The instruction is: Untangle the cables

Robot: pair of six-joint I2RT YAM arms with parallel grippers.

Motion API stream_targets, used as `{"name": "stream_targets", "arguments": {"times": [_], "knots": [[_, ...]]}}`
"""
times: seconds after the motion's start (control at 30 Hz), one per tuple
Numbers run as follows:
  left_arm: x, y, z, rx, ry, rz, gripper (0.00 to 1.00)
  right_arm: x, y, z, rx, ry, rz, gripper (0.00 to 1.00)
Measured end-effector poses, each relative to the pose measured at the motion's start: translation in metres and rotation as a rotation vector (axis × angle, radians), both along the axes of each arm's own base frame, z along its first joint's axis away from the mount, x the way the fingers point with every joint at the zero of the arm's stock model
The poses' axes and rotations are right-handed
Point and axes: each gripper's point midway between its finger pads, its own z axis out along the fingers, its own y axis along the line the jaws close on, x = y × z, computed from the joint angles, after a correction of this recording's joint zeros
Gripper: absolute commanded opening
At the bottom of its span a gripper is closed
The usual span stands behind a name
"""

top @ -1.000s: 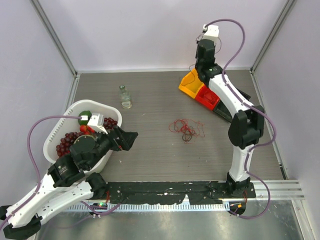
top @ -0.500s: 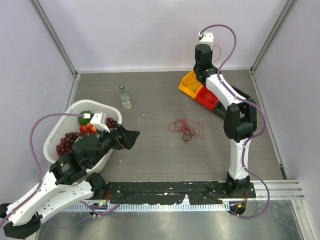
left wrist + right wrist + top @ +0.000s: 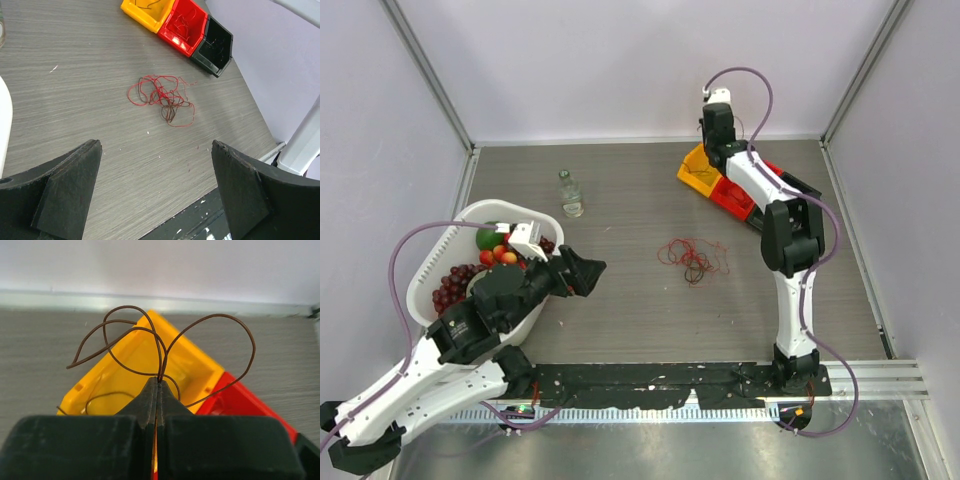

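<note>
A tangle of thin red and dark brown cables (image 3: 693, 258) lies on the grey table right of centre; it also shows in the left wrist view (image 3: 162, 95). My right gripper (image 3: 708, 150) (image 3: 158, 382) is shut on a looping brown cable (image 3: 159, 371) and holds it above the yellow bin (image 3: 130, 375) (image 3: 695, 165). Another brown cable lies inside that bin. My left gripper (image 3: 588, 270) (image 3: 155, 150) is open and empty, well left of the tangle and pointing at it.
A red bin (image 3: 732, 193) (image 3: 182, 25) and a black bin (image 3: 215, 45) stand in a row beside the yellow one, thin wires in them. A white basket (image 3: 425, 275) of fruit is at the left. A small bottle (image 3: 570, 193) stands at the back.
My right gripper has come down with the brown cable, to above the yellow bin. My left gripper has edged a little right toward the tangle.
</note>
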Motion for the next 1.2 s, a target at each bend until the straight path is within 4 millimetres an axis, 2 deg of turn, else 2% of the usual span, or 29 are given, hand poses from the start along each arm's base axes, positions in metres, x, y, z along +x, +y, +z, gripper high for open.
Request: {"name": "stream_targets", "arguments": {"times": [0.13, 0.2, 0.27, 0.3, 0.33, 0.4, 0.53, 0.67, 0.8, 0.93, 1.03, 1.13, 1.2], "knots": [[0.000, -0.004, -0.003, 0.011, 0.012, -0.011, 0.95, -0.001, 0.013, -0.056, 0.038, 0.127, 0.046, 0.01], [0.001, -0.005, -0.004, 0.014, 0.016, -0.015, 0.95, -0.001, 0.018, -0.082, 0.064, 0.193, 0.057, 0.08], [0.001, -0.007, -0.004, 0.015, 0.020, -0.020, 0.95, 0.000, 0.022, -0.100, 0.093, 0.249, 0.057, 0.18], [0.001, -0.009, -0.003, 0.015, 0.022, -0.022, 0.95, 0.001, 0.024, -0.103, 0.105, 0.272, 0.053, 0.31], [0.002, -0.010, -0.003, 0.016, 0.025, -0.026, 0.95, 0.001, 0.024, -0.104, 0.120, 0.283, 0.048, 0.39], [0.002, -0.013, -0.005, 0.023, 0.036, -0.033, 0.95, 0.000, 0.022, -0.099, 0.151, 0.307, 0.031, 0.43], [0.003, -0.022, -0.013, 0.042, 0.068, -0.057, 0.95, 0.004, 0.013, -0.065, 0.186, 0.281, 0.002, 0.45], [0.003, -0.030, -0.021, 0.055, 0.101, -0.080, 0.96, -0.010, 0.002, -0.038, 0.199, 0.280, -0.023, 0.46], [0.003, -0.042, -0.037, 0.083, 0.157, -0.110, 0.95, -0.045, -0.003, -0.009, 0.237, 0.284, -0.033, 0.47], [0.003, -0.062, -0.054, 0.094, 0.228, -0.160, 0.89, -0.107, 0.014, 0.002, 0.344, 0.292, 0.035, 0.49], [0.005, -0.079, -0.068, 0.100, 0.275, -0.204, 0.82, -0.166, 0.034, -0.014, 0.409, 0.322, 0.095, 0.49], [0.008, -0.097, -0.084, 0.134, 0.338, -0.244, 0.72, -0.222, 0.052, -0.043, 0.483, 0.385, 0.167, 0.47], [0.016, -0.115, -0.093, 0.161, 0.378, -0.268, 0.66, -0.253, 0.049, -0.065, 0.514, 0.431, 0.167, 0.45]]}}
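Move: The right hand holds a brown cable over the yellow bin, whose middle lies about 15 cm below it, 4 cm left and 1 cm ahead. The red bin is some 6 cm back and 4 cm right of the hand, at similar depth; the remaining tangle is roughly 27 cm back, 9 cm left and 18 cm down. From the left hand, that tangle lies about 17 cm ahead, 18 cm right and 25 cm below. Downward first: the right hand sinks about 10 cm into the yellow bin, tipping down, opens halfway to let go of the brown cable and rises clear, then sweeps back some 25 cm towards the tangle, tilting and sinking again. The left hand swings right and down towards the same tangle, speeding up late, tipping down and starting to narrow its wide-open fingers. ##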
